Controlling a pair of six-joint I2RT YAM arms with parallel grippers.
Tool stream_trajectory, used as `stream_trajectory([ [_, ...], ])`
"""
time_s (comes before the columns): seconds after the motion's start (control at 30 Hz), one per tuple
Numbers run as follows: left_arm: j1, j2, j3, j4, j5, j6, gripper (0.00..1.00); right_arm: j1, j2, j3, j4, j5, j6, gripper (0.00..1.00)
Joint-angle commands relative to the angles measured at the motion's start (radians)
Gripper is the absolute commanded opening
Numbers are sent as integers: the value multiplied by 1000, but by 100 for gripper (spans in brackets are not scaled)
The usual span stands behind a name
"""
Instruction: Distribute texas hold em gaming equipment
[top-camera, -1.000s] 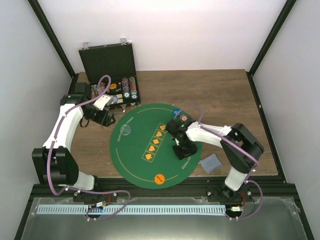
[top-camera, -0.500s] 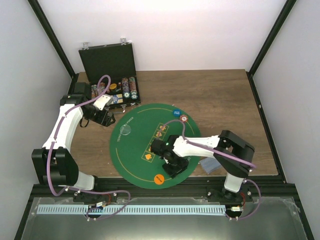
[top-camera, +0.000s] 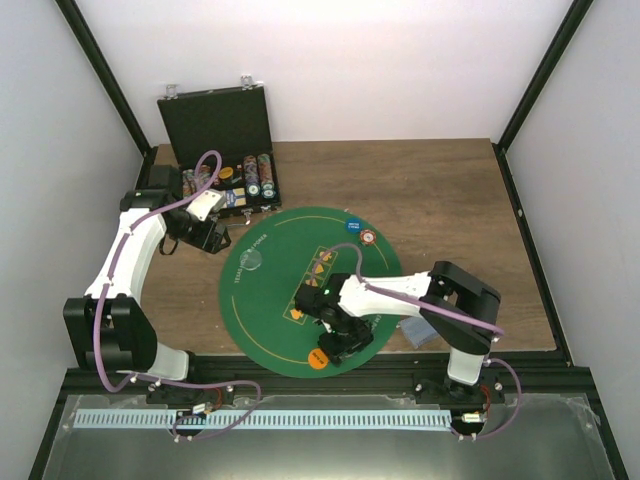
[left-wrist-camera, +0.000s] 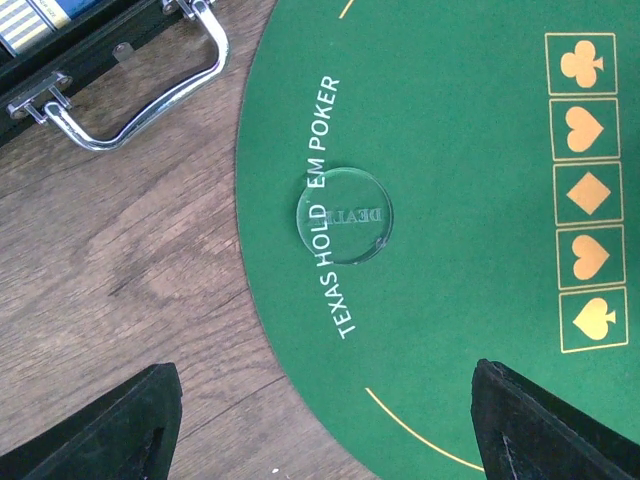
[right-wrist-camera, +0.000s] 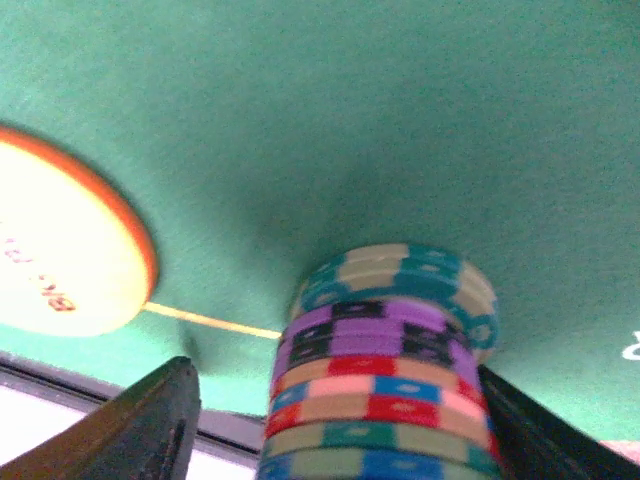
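A stack of striped poker chips (right-wrist-camera: 385, 360) stands with its far end on the green felt mat (top-camera: 275, 300), between the fingers of my right gripper (right-wrist-camera: 338, 378). The jaws are open: a gap shows between the left finger (right-wrist-camera: 150, 425) and the stack. An orange disc (top-camera: 318, 357) lies just beside it. In the top view my right gripper (top-camera: 336, 338) is low over the mat's near edge. A clear dealer disc (left-wrist-camera: 344, 215) lies on the mat's left side. My left gripper (left-wrist-camera: 325, 440) hangs open and empty above the mat's left rim.
The black hinged case (top-camera: 215, 125) stands open at the back left, with rows of chips (top-camera: 245, 182) in its tray and its metal handle (left-wrist-camera: 140, 100) facing the mat. A blue disc (top-camera: 353, 225) and a red-and-white disc (top-camera: 368, 238) lie at the mat's far edge. A grey-blue cloth lies right of the mat.
My right gripper has carried the chip stack from the mat's right side to its near edge by the orange disc, and its jaws have widened. The left arm has stayed put.
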Motion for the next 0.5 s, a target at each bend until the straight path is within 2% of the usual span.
stream_trajectory([
  [0.0,-5,-28,-7,8,4,9,81,21,33,-1,18,-20,17,75],
  [0.17,-5,-27,-9,7,7,12,81,19,14,45,-17,-2,22,99],
  [0.47,-5,-31,3,2,11,9,81,-48,-124,162,-190,124,107,100],
])
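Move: The chip stack stands upright between the right hand's parting fingers, about level with the hand point and roughly 1 cm to its right. The orange big blind marker lies some 6 cm left and 2 cm back of that hand, while the grey cloth lies about 16 cm to its right and 4 cm ahead. From the left hand, which idles, the chip stack is some 23 cm back, 27 cm to the right and 15 cm below. The right hand lets the chip stack go beside the big blind marker: its fingers, already parting, spread on to fully open while the hand eases about 1 cm to the left and slightly back, which leaves the stack about midway between them. It then rises some 2.5 cm, slowly at first and then faster, swinging about 1.5 cm forward as it climbs, with the fingers still pointing down and the wrist barely turning. ##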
